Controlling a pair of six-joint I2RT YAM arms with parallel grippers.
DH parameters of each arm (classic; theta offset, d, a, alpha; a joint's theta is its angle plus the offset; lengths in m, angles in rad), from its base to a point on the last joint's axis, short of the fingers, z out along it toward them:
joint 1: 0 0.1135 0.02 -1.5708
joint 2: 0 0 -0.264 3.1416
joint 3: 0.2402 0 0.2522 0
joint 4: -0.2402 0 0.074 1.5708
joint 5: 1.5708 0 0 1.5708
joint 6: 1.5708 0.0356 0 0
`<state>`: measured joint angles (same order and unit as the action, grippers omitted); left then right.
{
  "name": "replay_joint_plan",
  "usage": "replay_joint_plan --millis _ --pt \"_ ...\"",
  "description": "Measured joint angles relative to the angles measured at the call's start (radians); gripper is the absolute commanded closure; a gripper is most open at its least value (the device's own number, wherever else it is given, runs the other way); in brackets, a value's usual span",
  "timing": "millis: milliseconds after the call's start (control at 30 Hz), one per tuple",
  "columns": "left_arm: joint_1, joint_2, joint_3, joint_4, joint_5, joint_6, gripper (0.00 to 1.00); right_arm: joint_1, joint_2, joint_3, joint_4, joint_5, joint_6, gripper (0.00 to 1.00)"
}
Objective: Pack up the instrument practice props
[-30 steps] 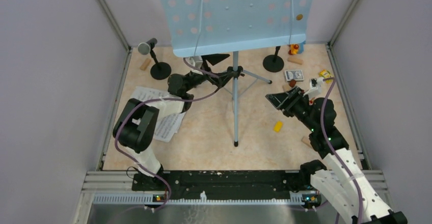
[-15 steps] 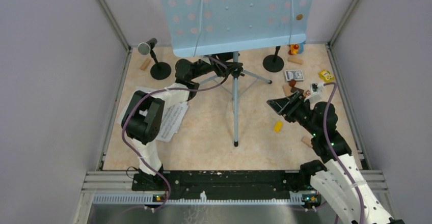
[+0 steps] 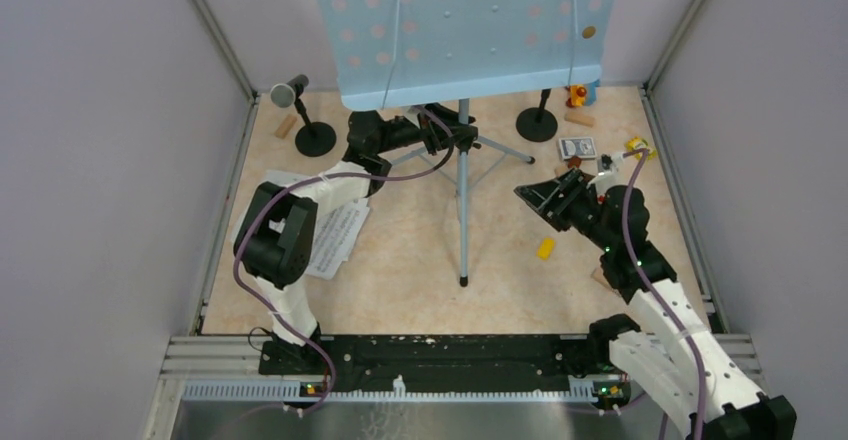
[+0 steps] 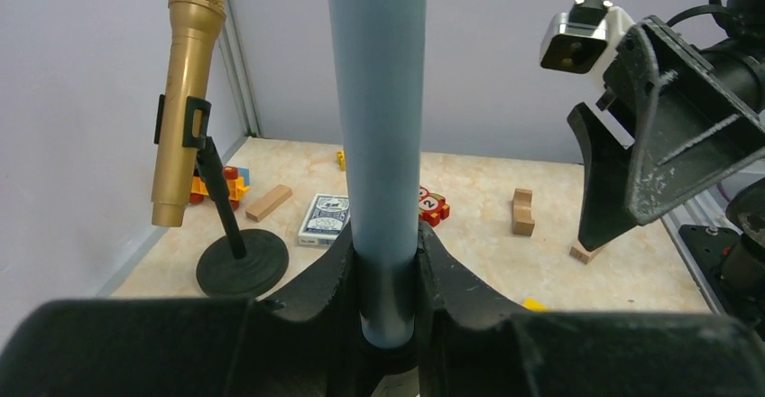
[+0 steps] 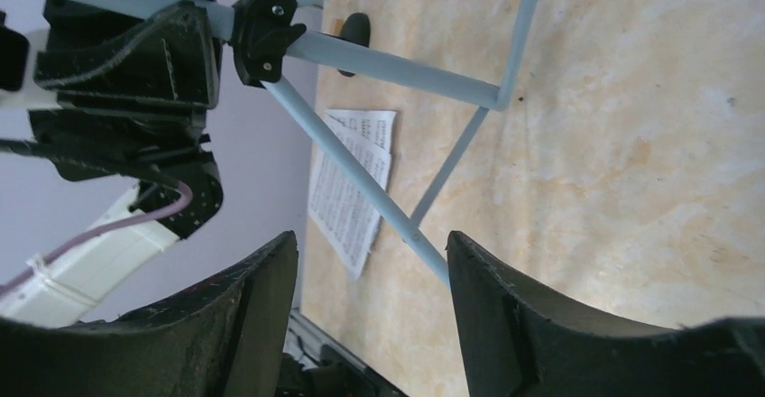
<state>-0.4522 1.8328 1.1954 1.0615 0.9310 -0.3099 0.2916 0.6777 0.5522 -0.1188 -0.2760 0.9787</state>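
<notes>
The light blue hole-punched music desk [image 3: 465, 30] stands on a pole [image 4: 379, 99] over grey tripod legs [image 3: 462, 220]. My left gripper [image 3: 445, 136] [image 4: 386, 257] is shut on that pole just above the black tripod hub. My right gripper [image 3: 535, 200] [image 5: 372, 244] hangs open to the right of the tripod, nothing between its jaws. White music sheets [image 3: 335, 235] [image 5: 352, 180] lie flat under the left arm. A gold microphone [image 4: 185, 99] sits in a black round-based holder [image 4: 242, 266] [image 3: 537, 123]. A dark microphone [image 3: 290, 90] sits in the back-left holder [image 3: 315, 138].
A box of playing cards [image 3: 576, 147] [image 4: 325, 219], wooden blocks [image 3: 579, 118] [image 4: 521, 212], a yellow block [image 3: 545, 248] and colourful toys [image 3: 578, 94] are scattered at the right. Grey walls close in the left, back and right sides.
My left gripper moved up to the stand's pole and closed on it. The right gripper drifted slightly toward the back and stayed open.
</notes>
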Motion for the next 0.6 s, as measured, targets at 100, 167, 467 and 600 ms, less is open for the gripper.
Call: replay_joint_plan --millis 100,167,467,600 --pt "-0.001 -0.011 0.0 -0.03 -0.001 0.022 1.0 0.0 0.079 0.005 0.102 -0.019 0.089 0.39" --pt "-0.002 -0.018 -0.002 -0.048 -0.005 0.037 1.0 0.0 0.143 0.005 0.182 -0.022 0.167 0.4" --pt "-0.001 -0.055 -0.034 -0.091 -0.039 0.089 1.0 0.002 0.423 0.085 0.41 0.016 0.537 0.44" --pt "-0.001 -0.055 -0.033 -0.095 -0.039 0.095 1.0 0.014 0.511 0.123 0.48 0.033 0.653 0.45"
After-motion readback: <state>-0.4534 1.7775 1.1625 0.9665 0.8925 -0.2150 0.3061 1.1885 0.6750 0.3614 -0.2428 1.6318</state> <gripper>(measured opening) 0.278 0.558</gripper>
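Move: The hub of the music stand sits about 13 cm ahead of the right gripper, 16 cm to its left and some 4 cm above; the left gripper already grips the pole just over that hub, with the hub about 4 cm below it. From the right gripper, the stand's near foot is 5 cm back, 15 cm left; its right rear foot 23 cm ahead, 2 cm right; the yellow block 3 cm ahead, 3 cm right; all three lie some 22 cm lower. Keep the left gripper closed on the stand's pole as the steadying hand. Bring the right gripper forward about 10 cm, easing some 4 cm left and 3 cm up, towards the hub and upper legs, and roll it roughly 30 degrees on the way so its left side rises. Leave its fingers about half open, short of the stand. ##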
